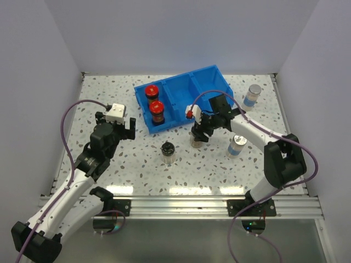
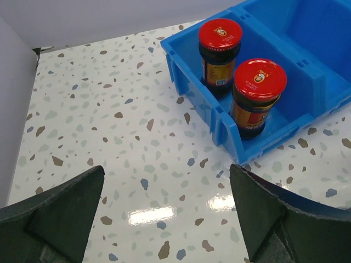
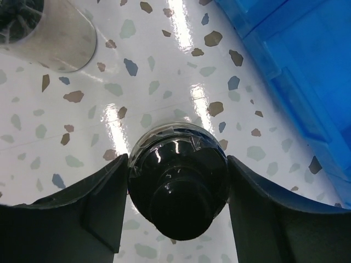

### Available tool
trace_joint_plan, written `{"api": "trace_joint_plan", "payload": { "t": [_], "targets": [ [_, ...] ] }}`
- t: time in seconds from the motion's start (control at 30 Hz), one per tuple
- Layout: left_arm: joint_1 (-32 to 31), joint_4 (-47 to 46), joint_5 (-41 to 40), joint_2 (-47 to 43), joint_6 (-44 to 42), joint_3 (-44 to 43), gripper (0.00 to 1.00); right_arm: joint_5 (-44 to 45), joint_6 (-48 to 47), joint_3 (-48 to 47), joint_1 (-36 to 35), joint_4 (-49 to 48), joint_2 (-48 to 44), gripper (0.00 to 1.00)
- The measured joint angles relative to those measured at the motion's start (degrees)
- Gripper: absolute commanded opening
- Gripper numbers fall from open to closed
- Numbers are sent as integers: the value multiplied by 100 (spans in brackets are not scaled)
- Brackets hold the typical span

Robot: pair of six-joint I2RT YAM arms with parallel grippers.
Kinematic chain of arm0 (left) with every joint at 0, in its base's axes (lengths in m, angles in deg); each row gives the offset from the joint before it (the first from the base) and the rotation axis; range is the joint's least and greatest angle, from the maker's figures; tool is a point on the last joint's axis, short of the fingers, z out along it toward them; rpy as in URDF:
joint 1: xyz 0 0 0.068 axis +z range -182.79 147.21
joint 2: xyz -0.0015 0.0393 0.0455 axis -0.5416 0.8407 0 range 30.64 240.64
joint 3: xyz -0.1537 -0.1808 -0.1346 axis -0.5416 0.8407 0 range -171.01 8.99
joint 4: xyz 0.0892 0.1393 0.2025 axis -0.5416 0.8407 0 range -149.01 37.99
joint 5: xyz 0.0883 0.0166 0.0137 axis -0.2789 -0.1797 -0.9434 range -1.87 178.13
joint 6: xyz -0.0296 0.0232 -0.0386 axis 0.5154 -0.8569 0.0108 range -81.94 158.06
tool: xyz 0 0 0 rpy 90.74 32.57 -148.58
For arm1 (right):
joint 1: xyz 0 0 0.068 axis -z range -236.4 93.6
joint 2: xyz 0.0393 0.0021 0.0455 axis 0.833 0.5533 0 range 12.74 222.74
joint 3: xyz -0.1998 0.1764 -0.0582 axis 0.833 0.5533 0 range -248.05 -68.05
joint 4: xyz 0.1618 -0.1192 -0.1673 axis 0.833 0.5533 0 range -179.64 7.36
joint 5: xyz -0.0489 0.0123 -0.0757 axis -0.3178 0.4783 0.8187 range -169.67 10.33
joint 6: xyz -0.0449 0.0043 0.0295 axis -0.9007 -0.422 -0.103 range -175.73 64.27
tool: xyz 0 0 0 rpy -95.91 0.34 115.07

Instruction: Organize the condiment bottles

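Note:
Two red-capped jars point(image 1: 152, 92) point(image 1: 157, 109) stand in the left compartment of the blue bin point(image 1: 219, 71); the left wrist view shows them too point(image 2: 219, 55) point(image 2: 258, 96). My right gripper point(image 1: 198, 134) point(image 3: 176, 161) is shut on the cap of a black-capped glass jar point(image 3: 178, 186) that stands on the table in front of the bin. Another black-capped jar point(image 1: 168, 152) point(image 3: 49, 27) stands to its left. Two silver-capped jars point(image 1: 237, 146) point(image 1: 253, 95) stand on the right. My left gripper point(image 1: 115, 121) point(image 2: 167, 175) hangs open over bare table, left of the bin.
The bin's middle and right compartments hold nothing. White walls close in the table at the left, back and right. An aluminium rail runs along the near edge, carrying both arm bases.

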Motion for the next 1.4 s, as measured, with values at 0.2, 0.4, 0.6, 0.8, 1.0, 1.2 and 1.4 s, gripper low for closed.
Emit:
{"api": "trace_joint_plan", "payload": {
  "t": [0.2,0.4,0.6,0.8,1.0,1.2,1.4],
  "targets": [
    [0,2,-2,-13,-2,0,100,-24,151,-1534,0,1220,168,0],
    [0,2,-17,-33,-2,0,100,146,831,-2935,-2,1338,308,0],
    [0,2,-20,-42,-2,2,100,1117,1969,-3718,-15,612,1108,0],
    [0,0,-44,-42,-98,2,100,2485,3045,-3908,-59,-348,2146,0],
    [0,-2,-57,-42,-149,2,100,3128,3676,-4402,-92,-855,3029,0],
    [0,-2,-52,-42,-155,2,100,3480,3827,-5082,-203,-1071,3775,8],
    [0,-31,-37,-42,-188,66,100,3703,3792,-5394,-269,-1213,4247,41]
  ]
}}
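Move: The right hand already grips the black-capped bottle by its cap, barely off its spot; the tray's empty middle compartment lies about 24 cm ahead, 5 cm left and 5 cm lower. In the left compartment the near red-lidded bottle is some 13 cm ahead and 15 cm left, the far one 23 ahead and 18 left. The other black-capped bottle stands 7 cm back, 11 cm left. From the left hand, the middle compartment is roughly 27 cm ahead, 22 right, 18 below. Keeping its pinch on the cap, the right hand first lifts the black-capped bottle steeply, about 15 cm, already easing forward. It then swings forward over the blue tray's near wall and sinks some 13 cm into the middle compartment, ending about 26 cm farther out and slightly left, with the wrist turned roughly 50 degrees clockwise on the way and the fingers still closed. ##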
